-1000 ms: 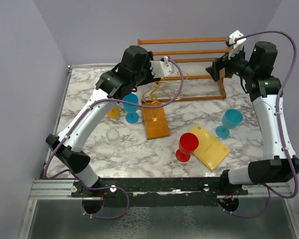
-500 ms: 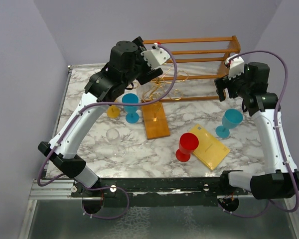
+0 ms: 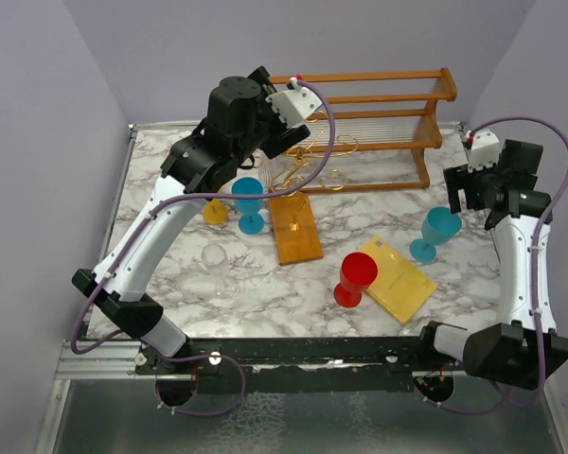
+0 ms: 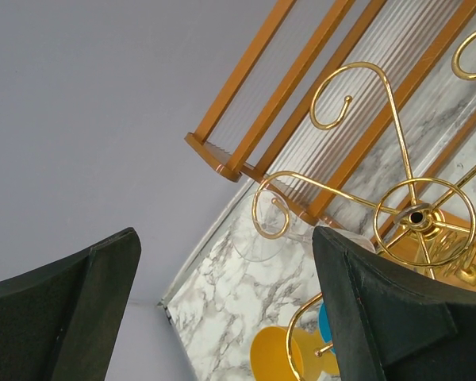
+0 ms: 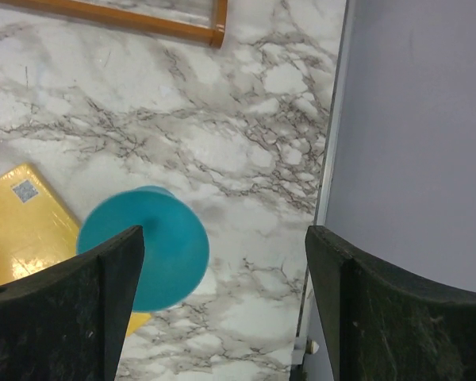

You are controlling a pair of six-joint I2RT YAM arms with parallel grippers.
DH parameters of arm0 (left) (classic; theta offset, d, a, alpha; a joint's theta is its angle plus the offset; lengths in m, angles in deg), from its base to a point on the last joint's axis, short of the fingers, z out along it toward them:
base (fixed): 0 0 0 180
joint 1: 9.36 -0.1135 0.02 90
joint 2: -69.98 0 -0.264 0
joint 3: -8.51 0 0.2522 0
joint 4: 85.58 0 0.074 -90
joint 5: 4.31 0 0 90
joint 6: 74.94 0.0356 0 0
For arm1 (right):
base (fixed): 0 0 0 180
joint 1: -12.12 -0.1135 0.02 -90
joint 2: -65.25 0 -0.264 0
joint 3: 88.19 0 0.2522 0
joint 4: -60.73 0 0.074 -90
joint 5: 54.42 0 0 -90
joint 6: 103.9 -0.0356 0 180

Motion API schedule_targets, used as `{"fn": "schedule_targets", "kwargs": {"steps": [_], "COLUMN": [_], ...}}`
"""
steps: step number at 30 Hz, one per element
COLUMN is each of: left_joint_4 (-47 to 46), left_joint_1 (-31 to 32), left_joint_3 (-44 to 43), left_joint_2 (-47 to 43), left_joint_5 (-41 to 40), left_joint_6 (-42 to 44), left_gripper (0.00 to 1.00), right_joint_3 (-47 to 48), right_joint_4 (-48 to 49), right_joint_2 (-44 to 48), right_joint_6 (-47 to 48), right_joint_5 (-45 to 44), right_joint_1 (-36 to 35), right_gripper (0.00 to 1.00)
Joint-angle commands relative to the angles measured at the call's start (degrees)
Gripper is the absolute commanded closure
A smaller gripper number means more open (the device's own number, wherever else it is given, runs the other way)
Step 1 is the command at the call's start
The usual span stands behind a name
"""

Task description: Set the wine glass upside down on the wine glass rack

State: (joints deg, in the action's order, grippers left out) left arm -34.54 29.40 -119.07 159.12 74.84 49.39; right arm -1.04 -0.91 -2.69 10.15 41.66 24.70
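Observation:
The wine glass rack [image 3: 308,172] is thin gold wire scrolls on an orange-brown base [image 3: 296,236] at mid-table. In the left wrist view its hub [image 4: 416,216] shows, and a clear wine glass [image 4: 258,236] hangs foot-up on one scroll arm, its bowl hidden behind my finger. My left gripper [image 3: 293,144] [image 4: 224,238] hovers open just above the rack, touching nothing. My right gripper [image 3: 464,194] [image 5: 224,234] is open at the table's right edge, above and beside a teal glass [image 3: 440,230] [image 5: 143,248].
A wooden slatted shelf [image 3: 379,118] [image 4: 301,103] stands at the back. A blue glass [image 3: 249,197], a yellow glass [image 3: 215,212] [image 4: 289,353], a clear glass [image 3: 218,260], a red glass [image 3: 355,277] and a flat yellow packet [image 3: 399,281] stand around the rack.
My left gripper opened and rose off the rack, then held still. The right arm swung from the back shelf forward and right, to above the teal glass.

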Motion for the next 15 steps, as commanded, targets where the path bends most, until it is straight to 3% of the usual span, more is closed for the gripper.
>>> {"fn": "schedule_targets", "kwargs": {"steps": [1, 15], "left_joint_4": [-2.19, -1.37], "left_joint_1": [0.26, 0.25], "left_joint_3": [0.66, 1.65], "left_joint_2": [-1.81, -1.42], "left_joint_5": [-2.06, -3.51], "left_joint_6": [0.39, 2.05], "left_gripper": [0.07, 0.07], "right_joint_3": [-1.18, -6.35], "right_joint_4": [-4.45, -4.07], "right_joint_2": [-0.93, -4.48], "right_joint_6": [4.39, 6.44], "right_joint_5": [6.42, 10.92], "right_joint_1": [3.47, 7.28], "right_gripper": [0.2, 0.44]}}
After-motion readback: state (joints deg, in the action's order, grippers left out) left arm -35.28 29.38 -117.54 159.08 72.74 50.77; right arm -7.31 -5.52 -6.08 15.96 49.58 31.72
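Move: The right-hand blue wine glass, upright on the table, stands about 3 cm back and 4 cm to the left of my right hand, its middle some 14 cm below. The yellow box lies about 11 cm back and 14 cm left of that hand; the rack's near right corner is roughly 17 cm ahead and 5 cm left. From my left hand, that blue glass is some 38 cm right, 10 cm back and 35 cm lower. I sink my right hand about 7 cm towards the blue glass, drawing it back some 3 cm as it goes. The fingers tip about 10 degrees further down and close partway, still plainly apart, so that the left finger comes over the bowl's opening and the right one lies beyond the rim's right side; contact can't be seen. ##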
